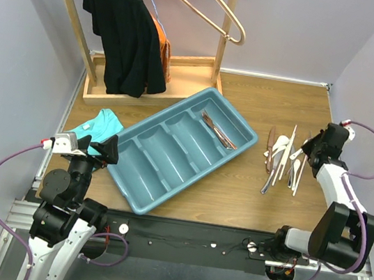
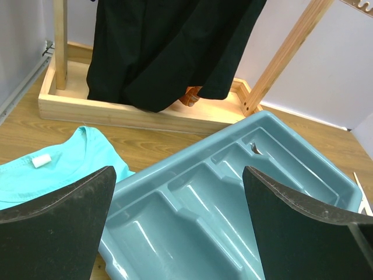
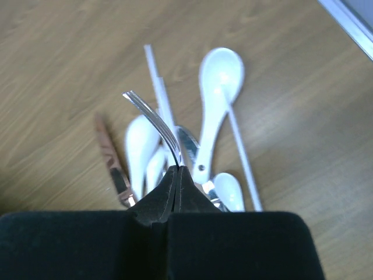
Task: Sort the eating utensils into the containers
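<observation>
My right gripper (image 3: 176, 169) is shut on a thin silver fork (image 3: 152, 119), which curves up and away from the fingertips. Below it on the table lies the utensil pile: white spoons (image 3: 218, 76), a pale chopstick (image 3: 158, 87) and a coppery piece (image 3: 111, 157). From above, the right gripper (image 1: 310, 150) sits at the right edge of that pile (image 1: 283, 158). The teal tray (image 1: 134, 202) lies diagonally mid-table, with a few coppery utensils (image 1: 218, 130) in its far compartment. My left gripper (image 1: 99, 147) hangs open at the tray's left end, nothing between its fingers (image 2: 58, 233).
A folded teal cloth (image 1: 94, 126) lies left of the tray, under my left gripper. A wooden rack with a black garment (image 1: 123, 25) and large metal hangers (image 1: 207, 6) stands at the back. Walls close in on both sides.
</observation>
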`<state>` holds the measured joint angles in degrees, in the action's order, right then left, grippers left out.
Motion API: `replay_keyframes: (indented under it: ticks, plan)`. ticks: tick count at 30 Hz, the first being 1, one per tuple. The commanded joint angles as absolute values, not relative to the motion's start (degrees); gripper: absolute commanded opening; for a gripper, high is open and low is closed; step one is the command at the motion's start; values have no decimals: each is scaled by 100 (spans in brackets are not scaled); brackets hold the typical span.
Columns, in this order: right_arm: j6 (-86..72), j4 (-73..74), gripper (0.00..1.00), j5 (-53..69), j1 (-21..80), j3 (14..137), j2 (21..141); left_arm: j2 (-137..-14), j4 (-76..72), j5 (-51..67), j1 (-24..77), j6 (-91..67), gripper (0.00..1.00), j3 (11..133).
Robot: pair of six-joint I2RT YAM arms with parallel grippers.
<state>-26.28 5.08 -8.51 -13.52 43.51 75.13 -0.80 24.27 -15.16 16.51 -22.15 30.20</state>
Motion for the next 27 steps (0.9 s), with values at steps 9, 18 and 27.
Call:
replay_keyframes:
  ticks: [9, 18, 27]
  plan:
    - [-1108, 53, 1, 1114, 270, 5333, 7566, -141, 2391, -1345, 1644, -2180, 99, 3015]
    - [-81, 167, 1, 1915, 1738, 6740, 8849, -176, 2399, -1354, 1644, -2171, 99, 3023]
    - [-228, 53, 3, 2153, 2144, 7444, 10272, -193, 2408, -1380, 1644, -2162, 99, 3023]
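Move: The right hand already holds a metal fork above the cutlery pile. The forks in the tray's right-end compartment, where it is heading, lie some 33 cm to its left, 7 cm ahead and 8 cm below. The brown knife is about 11 cm left and 1 cm ahead, the chopsticks 5 cm left and level with it, both 8 cm below. From the idle left hand the tray forks are roughly 27 cm ahead, 37 cm right and 23 cm below. Right hand swings the fork some 33 cm left over the tray, rising then dipping, turning 70 degrees counter-clockwise. ##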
